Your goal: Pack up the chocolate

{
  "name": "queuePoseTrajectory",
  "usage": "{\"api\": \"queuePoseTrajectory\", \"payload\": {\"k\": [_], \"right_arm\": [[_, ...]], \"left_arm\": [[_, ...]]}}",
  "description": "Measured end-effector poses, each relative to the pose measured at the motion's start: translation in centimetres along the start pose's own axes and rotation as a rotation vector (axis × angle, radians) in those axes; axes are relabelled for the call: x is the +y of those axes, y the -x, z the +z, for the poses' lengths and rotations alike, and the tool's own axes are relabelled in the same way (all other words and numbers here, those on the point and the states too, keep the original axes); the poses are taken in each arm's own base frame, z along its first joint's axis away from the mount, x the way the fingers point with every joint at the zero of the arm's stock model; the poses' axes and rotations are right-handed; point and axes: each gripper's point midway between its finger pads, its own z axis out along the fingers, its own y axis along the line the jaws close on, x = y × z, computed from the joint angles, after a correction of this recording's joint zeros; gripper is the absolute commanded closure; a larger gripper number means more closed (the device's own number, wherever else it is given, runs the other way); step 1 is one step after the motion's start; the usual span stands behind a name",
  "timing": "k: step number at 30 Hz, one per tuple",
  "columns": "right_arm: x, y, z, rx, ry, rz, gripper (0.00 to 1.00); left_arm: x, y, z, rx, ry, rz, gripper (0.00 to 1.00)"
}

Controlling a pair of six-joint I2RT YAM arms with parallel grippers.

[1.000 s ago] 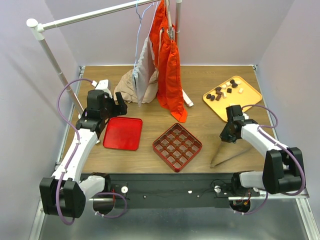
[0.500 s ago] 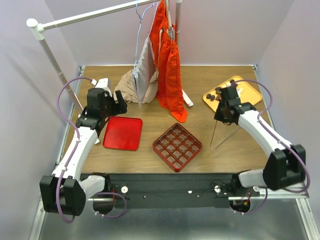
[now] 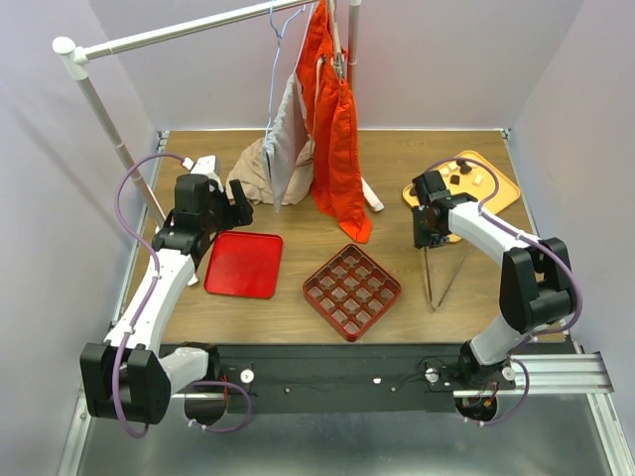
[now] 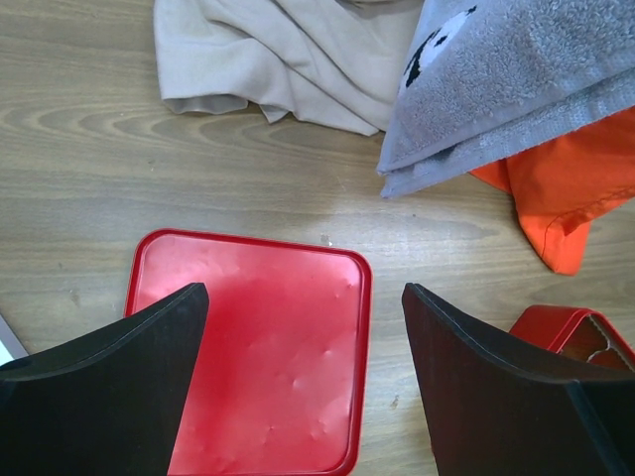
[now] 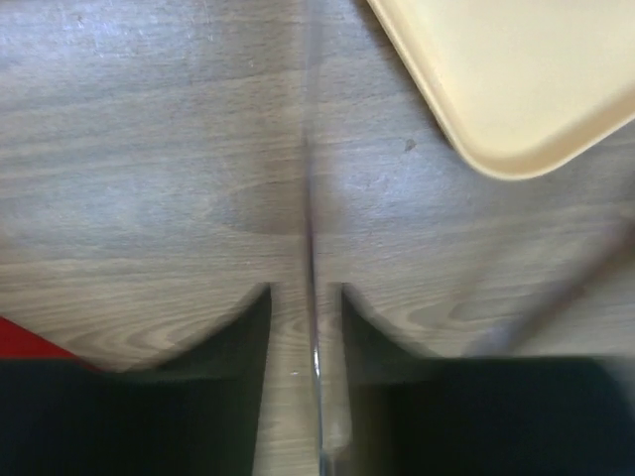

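The chocolate point(image 3: 458, 177), small dark and white lumps, lies on the yellow-orange tray point(image 3: 499, 190) at the back right. My right gripper point(image 3: 427, 236) hovers by the tray's near-left corner point(image 5: 496, 79). Its jaws point(image 5: 306, 317) stand slightly apart around one thin arm of the metal tongs point(image 5: 310, 198), with a gap on each side. The tongs point(image 3: 438, 290) narrow in a V toward the front. The red gridded box point(image 3: 352, 291) sits mid-table. My left gripper point(image 3: 230, 210) is open wide above the flat red lid point(image 4: 263, 357), fingers point(image 4: 109, 387) empty.
An orange garment point(image 3: 335, 129) and a grey cloth hang from a rack at the back centre. A beige cloth point(image 4: 288, 59) is heaped behind the red lid point(image 3: 244, 265). The rack's pole point(image 3: 109, 129) stands at the left.
My right gripper has shifted a little back and left by the tray's left corner, bringing the tongs along, and its jaws have parted a little. The left arm has stayed put.
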Motion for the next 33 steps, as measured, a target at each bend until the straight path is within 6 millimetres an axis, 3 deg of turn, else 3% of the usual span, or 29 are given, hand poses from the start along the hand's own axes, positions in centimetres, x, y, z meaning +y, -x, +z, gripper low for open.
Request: {"api": "queuePoseTrajectory", "payload": {"k": [2,5,12,20,28,33], "right_arm": [[-0.1,-0.1,0.1,0.003,-0.008,-0.001,0.08],[-0.6,0.0,0.1,-0.006,-0.042,0.021,0.00],[-2.2,-0.9,-1.2,-0.059,-0.114,0.140,0.00],[-4.6,-2.9,-5.7,-0.261,-0.107,0.492,0.00],[-4.8,-7.0,-4.8,-0.250,-0.090,0.672,0.00],[-4.5,-7.9,-3.7,-0.199,-0.114,0.713,0.00]], "left_arm": [[0.0,-0.1,0.1,0.004,0.001,0.000,0.11],[0.1,-0.2,0.2,0.009,0.003,-0.001,0.11],[0.1,-0.2,0.2,0.009,0.003,-0.005,0.11],[0.0,-0.2,0.2,0.009,0.002,-0.010,0.11],[0.0,-0.2,0.3,0.007,0.002,-0.015,0.12],[0.0,-0.2,0.2,0.007,0.002,-0.016,0.12]]}}
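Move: The right hand, its barely parted fingertips at one leg of the tongs just above the table, has the tongs' middle about 8 cm back and 3 cm to its right. The yellow tray's middle lies some 12 cm ahead and 8 cm right of this hand, the chocolate box about 12 cm back and 19 cm left. From the left hand the tongs lie roughly 48 cm right, 10 cm back and 14 cm below. The right hand opens off the tongs, hops about 9 cm back and rightward, turning some 40 degrees clockwise. ##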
